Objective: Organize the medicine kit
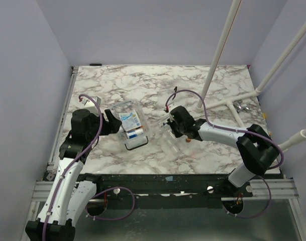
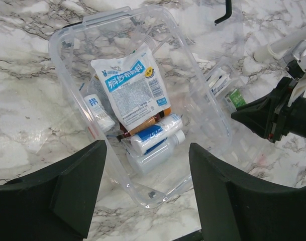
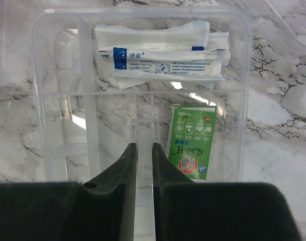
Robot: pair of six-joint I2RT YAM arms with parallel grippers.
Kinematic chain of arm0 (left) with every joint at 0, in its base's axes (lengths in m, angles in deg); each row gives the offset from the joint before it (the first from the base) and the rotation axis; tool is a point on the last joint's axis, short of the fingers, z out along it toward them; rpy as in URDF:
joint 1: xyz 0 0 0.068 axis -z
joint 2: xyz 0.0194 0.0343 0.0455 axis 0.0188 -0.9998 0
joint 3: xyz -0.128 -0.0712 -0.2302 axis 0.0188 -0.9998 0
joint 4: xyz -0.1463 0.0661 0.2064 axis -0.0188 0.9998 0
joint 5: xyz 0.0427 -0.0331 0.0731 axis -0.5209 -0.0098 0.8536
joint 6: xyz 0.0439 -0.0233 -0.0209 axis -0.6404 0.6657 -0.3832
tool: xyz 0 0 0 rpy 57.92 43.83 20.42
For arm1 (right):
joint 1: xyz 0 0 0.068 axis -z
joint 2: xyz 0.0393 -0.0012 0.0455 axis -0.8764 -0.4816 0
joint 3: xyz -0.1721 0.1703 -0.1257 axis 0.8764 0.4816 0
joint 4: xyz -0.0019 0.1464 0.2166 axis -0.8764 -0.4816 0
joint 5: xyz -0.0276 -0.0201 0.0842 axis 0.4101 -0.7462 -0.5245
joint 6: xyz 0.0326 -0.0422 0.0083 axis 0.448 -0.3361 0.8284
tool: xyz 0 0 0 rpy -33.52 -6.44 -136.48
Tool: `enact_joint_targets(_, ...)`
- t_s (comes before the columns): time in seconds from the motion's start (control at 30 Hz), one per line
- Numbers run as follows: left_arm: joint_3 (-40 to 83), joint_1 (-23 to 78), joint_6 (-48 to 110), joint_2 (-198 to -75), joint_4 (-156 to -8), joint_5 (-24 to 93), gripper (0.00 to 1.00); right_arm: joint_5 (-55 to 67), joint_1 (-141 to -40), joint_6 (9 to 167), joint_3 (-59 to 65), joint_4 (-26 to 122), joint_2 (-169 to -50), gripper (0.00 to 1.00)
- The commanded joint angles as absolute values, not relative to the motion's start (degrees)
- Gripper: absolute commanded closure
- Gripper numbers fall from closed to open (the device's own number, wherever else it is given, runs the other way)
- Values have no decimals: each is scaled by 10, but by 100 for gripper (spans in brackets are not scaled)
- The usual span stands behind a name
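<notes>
The medicine kit (image 1: 126,108) is a clear box lying open on the marble table. It holds a blue-and-white packet (image 2: 132,88), a blue-labelled bottle (image 2: 155,134) and a white bottle (image 2: 153,155). My left gripper (image 2: 147,201) is open, and it is held above and to the left of the box without touching it. Just right of the box sits a clear divided tray (image 3: 39,90) with white packets (image 3: 163,55) and a green packet (image 3: 193,145). My right gripper (image 3: 144,150) is shut on the tray's clear middle divider (image 3: 144,118).
White pipes (image 1: 220,50) slant up over the table's far right, with a small metal fitting (image 1: 240,106) near their base. Purple walls enclose the table on three sides. Marble surface (image 1: 158,83) stretches beyond the box.
</notes>
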State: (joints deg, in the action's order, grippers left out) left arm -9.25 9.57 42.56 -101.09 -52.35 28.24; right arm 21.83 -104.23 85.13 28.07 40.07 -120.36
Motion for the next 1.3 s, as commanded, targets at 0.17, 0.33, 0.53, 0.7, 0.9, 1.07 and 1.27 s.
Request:
enact_joint_targets(0.17, -100, 98, 417, -1003, -517, 278, 31, 234, -1039, 858, 272, 400, -1217, 99)
enact_joint_targets(0.33, -100, 98, 416, -1000, -515, 281, 31, 243, -1040, 867, 263, 393, -1199, 99)
enact_joint_targets(0.53, -100, 98, 416, -996, -514, 284, 31, 253, -1040, 878, 245, 366, -1168, 99)
enact_joint_targets(0.7, -98, 98, 416, -989, -512, 294, 31, 263, -1040, 890, 236, 351, -1139, 99)
enact_joint_targets(0.9, -91, 98, 424, -977, -502, 345, 30, 270, -1039, 893, 209, 334, -1117, 99)
enact_joint_targets(1.07, -86, 98, 426, -966, -493, 375, 1, 286, -1040, 896, 168, 307, -1121, 99)
enact_joint_targets(1.27, -84, 98, 431, -960, -487, 397, 1, 270, -1041, 909, 106, 283, -1129, 99)
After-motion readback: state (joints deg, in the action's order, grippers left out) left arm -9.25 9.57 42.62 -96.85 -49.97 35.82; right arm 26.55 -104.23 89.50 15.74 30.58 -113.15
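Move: The right gripper is already shut on the middle divider of the clear inner tray. The big clear box lies about 18 cm to its left and 4 cm farther out, near its own height. In the tray, the syringe packs lie some 6 cm ahead and 2 cm left, the green box 3 cm ahead and 2 cm right. From the left hand, the big box is about 9 cm ahead, 7 cm right and 16 cm below. Keep the right fingers pinched on the tray's divider and, after a short hold, lift the tray off the table, going up about 11 cm with a little forward drift late and a tilt of some 10 degrees that raises the fingertips. Meanwhile ease the empty left gripper about 2 cm left, away from the big box, and open its fingers fully. ##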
